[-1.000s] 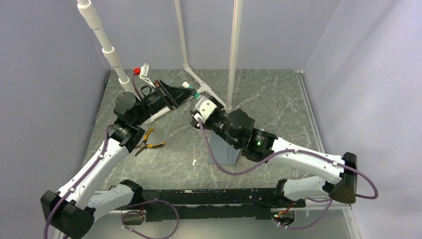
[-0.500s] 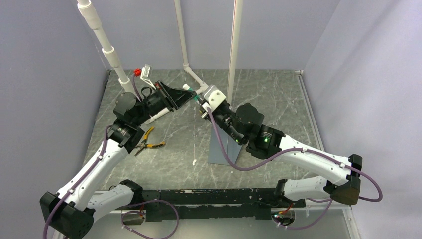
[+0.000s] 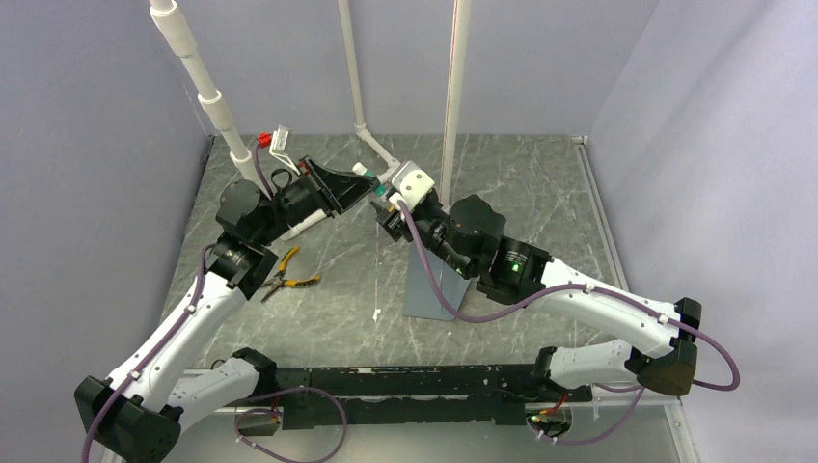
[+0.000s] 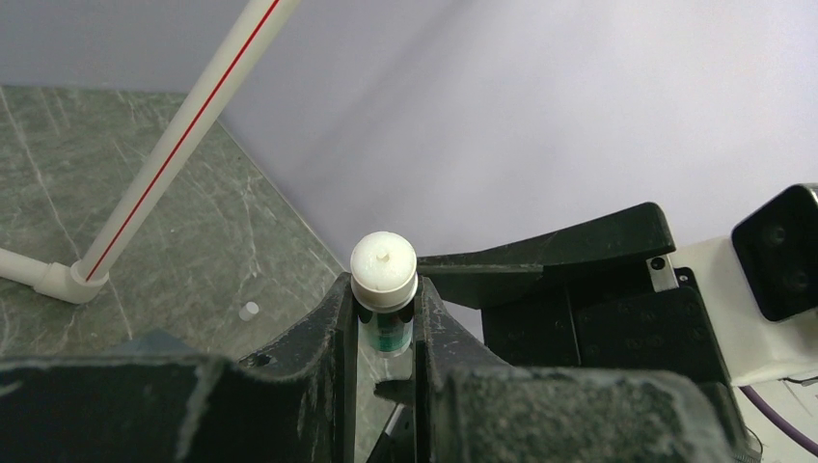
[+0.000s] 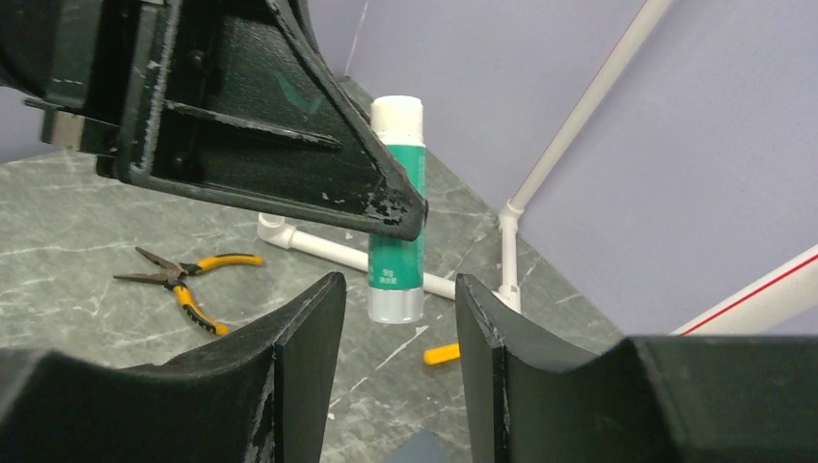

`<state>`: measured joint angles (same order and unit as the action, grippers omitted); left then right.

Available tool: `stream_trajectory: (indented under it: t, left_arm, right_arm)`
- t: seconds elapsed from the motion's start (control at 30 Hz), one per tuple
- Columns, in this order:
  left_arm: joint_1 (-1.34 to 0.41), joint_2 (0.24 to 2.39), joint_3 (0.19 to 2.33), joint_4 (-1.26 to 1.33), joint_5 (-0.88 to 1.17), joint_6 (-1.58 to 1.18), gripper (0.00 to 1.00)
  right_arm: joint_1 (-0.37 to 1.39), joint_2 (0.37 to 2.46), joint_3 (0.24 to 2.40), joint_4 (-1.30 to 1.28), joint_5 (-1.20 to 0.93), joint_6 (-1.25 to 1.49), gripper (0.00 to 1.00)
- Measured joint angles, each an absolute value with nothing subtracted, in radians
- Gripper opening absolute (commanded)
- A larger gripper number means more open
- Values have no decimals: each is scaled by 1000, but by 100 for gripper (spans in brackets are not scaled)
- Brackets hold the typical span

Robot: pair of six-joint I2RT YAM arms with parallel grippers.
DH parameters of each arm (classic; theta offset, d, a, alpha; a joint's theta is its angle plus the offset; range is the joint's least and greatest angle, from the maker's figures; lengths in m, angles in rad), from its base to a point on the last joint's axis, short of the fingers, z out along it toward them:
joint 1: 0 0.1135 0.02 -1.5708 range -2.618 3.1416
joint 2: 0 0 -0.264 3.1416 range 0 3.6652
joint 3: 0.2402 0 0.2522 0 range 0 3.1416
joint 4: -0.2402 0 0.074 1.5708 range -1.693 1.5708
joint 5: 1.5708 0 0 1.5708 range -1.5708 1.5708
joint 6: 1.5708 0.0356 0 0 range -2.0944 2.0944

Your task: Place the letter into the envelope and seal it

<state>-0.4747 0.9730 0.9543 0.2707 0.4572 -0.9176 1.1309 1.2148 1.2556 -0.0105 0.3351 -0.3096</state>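
A green glue stick point(image 4: 389, 333) with a white cap is clamped between the jaws of my left gripper point(image 4: 384, 301), held up above the table's back middle point(image 3: 367, 183). My right gripper point(image 5: 400, 289) stands open just short of the stick's silver bottom end point(image 5: 395, 304), not touching it. The slate blue-grey envelope point(image 3: 429, 285) lies flat on the table under the right arm, partly hidden by it. The letter is not in view.
Yellow-handled pliers point(image 3: 289, 275) lie on the table at the left. A small yellow piece point(image 5: 442, 354) and a tiny white cap point(image 4: 249, 310) lie near the white pipe frame point(image 3: 381, 154) at the back. Pale lavender-grey walls close in at the back and sides.
The right arm shifted slightly beside the held glue stick. More of the envelope shows. The left arm has stayed still.
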Motion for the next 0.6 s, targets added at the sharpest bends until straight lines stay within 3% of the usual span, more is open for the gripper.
stream_trajectory:
  t: [0.27,0.43,0.6]
  left_arm:
    - [-475,972,954,272,458,-917,2]
    - [-474,972,954,273,458,-908,2]
    - [-471,966,936,327,478,-871,3]
  right_arm:
    - [1107,1229,1256,-34,331,-275,30]
    - [1101,1238,1256,-34,323,-260,0]
    - [1076,1225,1258,-44,259,-220,0]
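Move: Just ahead of the open right fingers is the glue stick, its middle about 3 cm forward, 2 cm left and 1 cm up, with the lower whitish end nearest. The left hand already grips it at mid-body, so it lies right at that hand's pads. From the right hand, the envelope is on the table some 10 cm right, 3 cm ahead and 36 cm down; the yellow handle is about 28 cm straight ahead, equally low. Closing from about half open to nearly shut, the right fingers pinch the lower whitish end of the glue stick, after the hand has eased roughly 1.5 cm down and 1 cm forward onto it, tipping some 5 degrees downward. The left hand keeps its grip on the green body, holding nearly still until its wrist tilts up some 5 degrees at the close. ##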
